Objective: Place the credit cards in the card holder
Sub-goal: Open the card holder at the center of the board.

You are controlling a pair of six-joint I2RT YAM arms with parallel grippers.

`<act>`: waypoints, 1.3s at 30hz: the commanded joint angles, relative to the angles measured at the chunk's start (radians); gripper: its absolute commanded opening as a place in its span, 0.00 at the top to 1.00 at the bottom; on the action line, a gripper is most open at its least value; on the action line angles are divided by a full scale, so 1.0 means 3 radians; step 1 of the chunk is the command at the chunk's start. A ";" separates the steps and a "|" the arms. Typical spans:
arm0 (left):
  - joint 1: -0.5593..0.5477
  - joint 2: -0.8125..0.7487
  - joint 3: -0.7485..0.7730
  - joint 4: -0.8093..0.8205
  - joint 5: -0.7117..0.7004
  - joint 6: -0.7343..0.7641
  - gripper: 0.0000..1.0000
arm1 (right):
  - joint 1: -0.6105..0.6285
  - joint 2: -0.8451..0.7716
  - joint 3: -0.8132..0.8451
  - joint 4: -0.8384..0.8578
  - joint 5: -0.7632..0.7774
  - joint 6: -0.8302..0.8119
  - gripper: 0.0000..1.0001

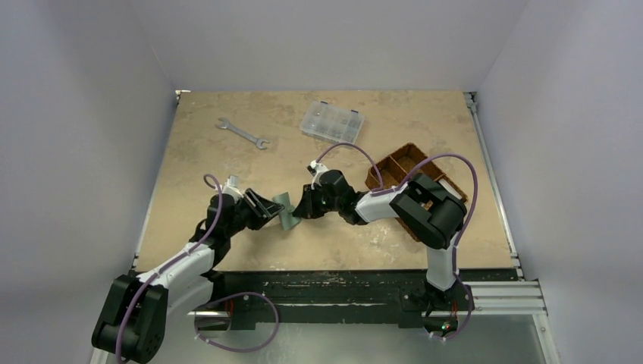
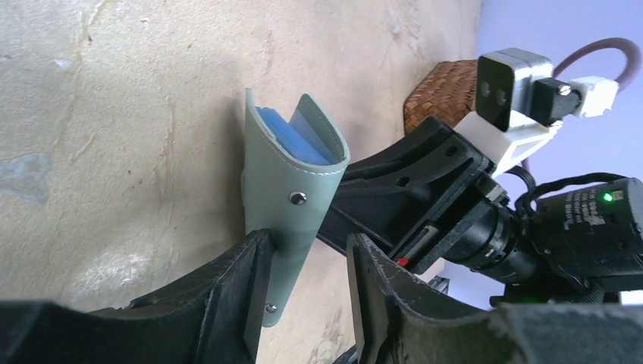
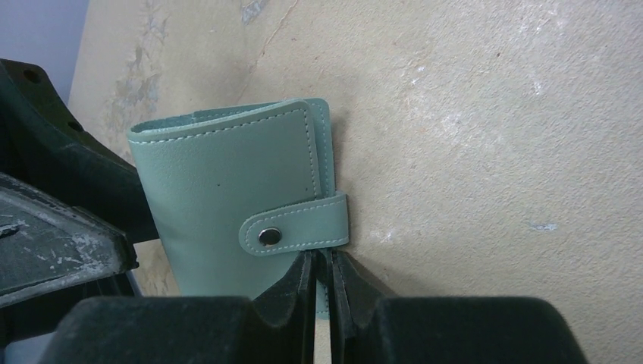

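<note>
The sage-green card holder (image 1: 286, 210) stands on edge at the table's middle, between both grippers. My right gripper (image 1: 304, 208) is shut on its edge just below the snapped strap (image 3: 299, 226), the fingers (image 3: 303, 280) pinching the green leather. My left gripper (image 2: 307, 254) is open around the holder's (image 2: 292, 178) lower end: one finger (image 2: 246, 265) lies against the leather, and the other (image 2: 371, 273) stands apart with table showing in the gap. Pale blue pockets (image 2: 292, 136) show at the holder's open top. The credit cards are out of view.
A wrench (image 1: 243, 131) and a clear plastic compartment box (image 1: 331, 121) lie toward the back. A brown woven basket (image 1: 402, 163) stands at the right, partly behind my right arm, and its corner (image 2: 443, 83) shows in the left wrist view.
</note>
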 commanded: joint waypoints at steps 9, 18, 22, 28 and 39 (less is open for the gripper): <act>-0.0066 0.0296 0.0240 -0.0466 -0.0026 0.0309 0.61 | 0.0099 0.0161 -0.0111 -0.0364 -0.0126 -0.0009 0.88; -0.0066 0.0353 0.0789 -0.0917 -0.0091 0.0926 1.00 | 0.0133 -0.0478 -0.0018 -0.1308 0.0916 -0.0673 0.72; -0.0065 0.0166 0.1044 -0.0826 0.0322 0.1241 1.00 | 0.0134 -0.1025 -0.0107 -0.1436 0.0730 -0.0896 0.52; -0.0065 -0.0004 0.1414 -0.0562 0.1338 0.1484 1.00 | 0.0031 -0.1964 -0.0173 -0.1398 0.0031 -0.1003 0.26; -0.0066 -0.0199 0.1629 -0.0155 0.2316 0.1593 1.00 | -0.0548 -0.2551 -0.0108 -0.1007 -0.0999 -0.0439 0.19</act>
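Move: The card holder stands on the board between the hands. Its middle is about 2 cm right, 1 cm ahead and 3 cm below the left hand, whose half-open fingers straddle it. The right hand already pinches it low by the strap, its middle some 3 cm left, 1 cm ahead and 2 cm above. From the left hand, the wrench lies about 26 cm ahead and 12 cm left; the clear box is 28 cm ahead and 16 cm right. Down about 5 cm goes the left hand, slightly back, closing on the card holder's lower part while the right hand stays put with its pinch; then the right fingers let go and spread wide. The left hand lifts the holder some 22 cm, drifting right and turning clockwise as its fingertips tip up, and the open right hand rises alongside and shifts right about 8 cm. ##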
